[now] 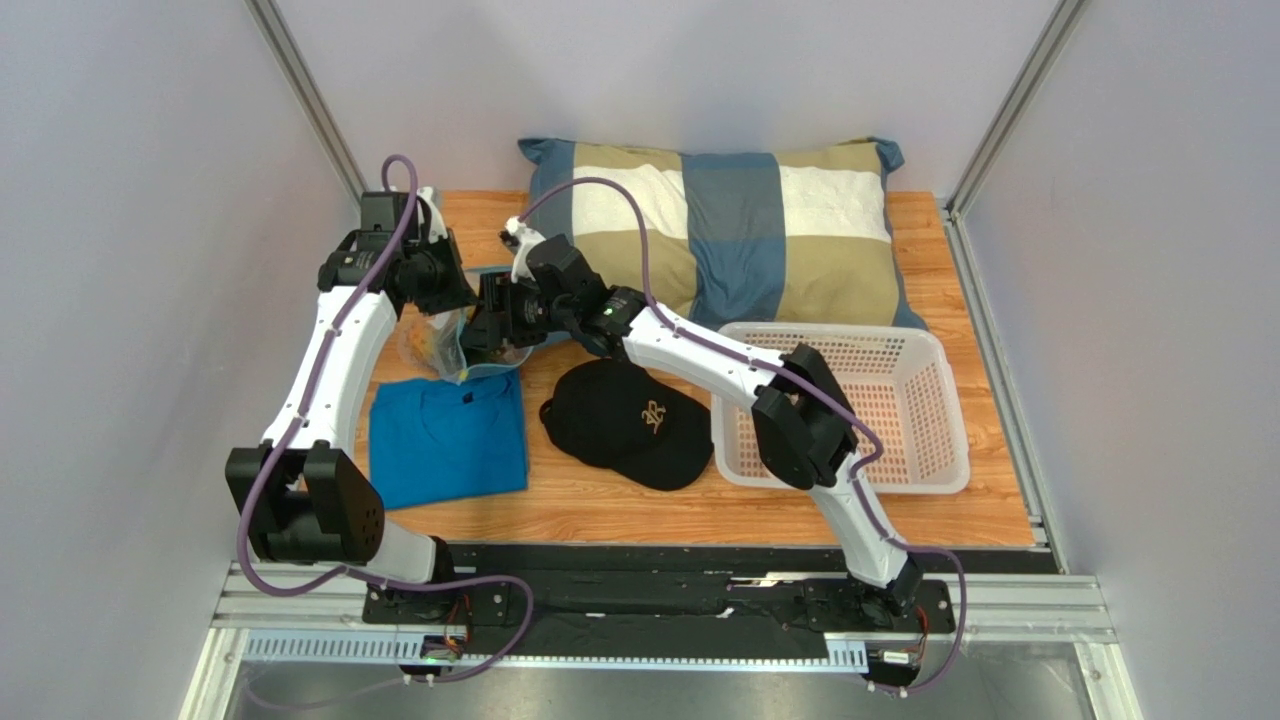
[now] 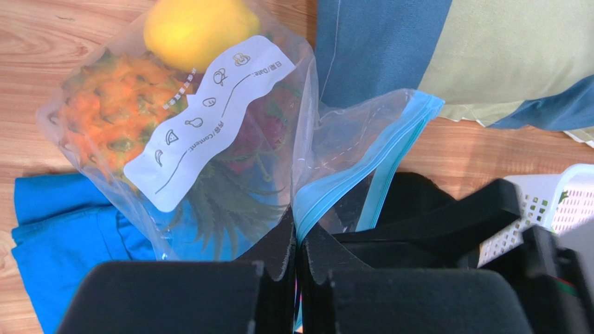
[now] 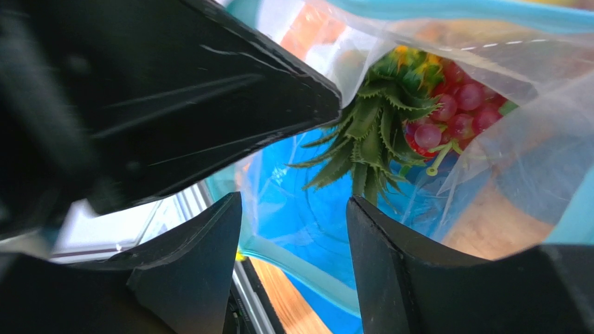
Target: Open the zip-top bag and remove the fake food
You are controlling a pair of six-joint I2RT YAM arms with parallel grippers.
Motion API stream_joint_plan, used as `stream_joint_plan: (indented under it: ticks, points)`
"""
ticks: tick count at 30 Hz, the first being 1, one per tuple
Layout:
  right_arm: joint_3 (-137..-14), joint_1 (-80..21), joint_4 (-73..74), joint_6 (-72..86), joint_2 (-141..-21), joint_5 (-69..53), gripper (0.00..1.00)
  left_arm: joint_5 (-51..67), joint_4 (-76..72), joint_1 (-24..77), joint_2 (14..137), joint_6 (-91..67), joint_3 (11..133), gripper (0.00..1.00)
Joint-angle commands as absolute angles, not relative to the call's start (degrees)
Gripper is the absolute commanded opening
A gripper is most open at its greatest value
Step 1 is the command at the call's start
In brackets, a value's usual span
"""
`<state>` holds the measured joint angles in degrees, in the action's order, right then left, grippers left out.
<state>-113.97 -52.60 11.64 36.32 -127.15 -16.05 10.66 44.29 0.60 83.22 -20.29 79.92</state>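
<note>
The zip-top bag [image 2: 209, 139] hangs just above the wood, clear, with a white label and a teal zip strip [image 2: 390, 139]. Inside it show the fake food: an orange pineapple [image 2: 111, 118], a yellow lemon [image 2: 199, 28] and dark red grapes [image 2: 265, 132]. My left gripper [image 2: 300, 233] is shut on one lip of the bag's mouth. My right gripper [image 3: 293, 209] stands open at the mouth. The other teal lip [image 3: 307, 268] runs between its fingers without being pinched. Past them lie the pineapple leaves [image 3: 366, 132] and grapes [image 3: 453, 111]. From above, both grippers meet at the bag [image 1: 428, 348].
A folded blue shirt [image 1: 448, 438] lies under and in front of the bag. A black cap [image 1: 628, 423] sits to its right, then a white basket [image 1: 932, 450]. A checked pillow [image 1: 721, 225] fills the back of the table.
</note>
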Motion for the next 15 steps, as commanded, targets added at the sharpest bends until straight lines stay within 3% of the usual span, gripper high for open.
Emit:
stream_joint_plan:
  ticks: [1,15]
  points:
    - [-115.67,-52.91,4.75,39.11,-129.89,-17.93,0.62,12.04,43.24,0.35,80.86,-20.21,81.04,0.00]
    - [-118.55,-52.65,-2.91,37.62,-138.77,-16.00,0.83,10.81,43.77,0.35,79.02,-20.92,79.98,0.00]
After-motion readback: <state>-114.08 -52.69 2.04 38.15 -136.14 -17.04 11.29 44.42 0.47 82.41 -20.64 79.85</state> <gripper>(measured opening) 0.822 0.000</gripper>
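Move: Just below the bag's open mouth, the pineapple lies some 9 cm to the right hand's left, about 1 cm back and 11 cm lower. The grapes are nearer, roughly 4 cm left and 2 cm ahead of the hand, with the lemon about 5 cm ahead and 4 cm left, both also some 11 cm down. The blue shirt is around 15 cm back and 8 cm left. From the left hand, the pineapple is about 2 cm back, 6 cm left and 13 cm down. Sinking about 6 cm, the right hand goes down into the bag's mouth towards the pineapple's leaves, drifting some 2.5 cm left as its already parted fingers spread wider. The wrist hardly turns. The left hand stays in place with its fingers still shut on the zip edge, holding the bag up. ##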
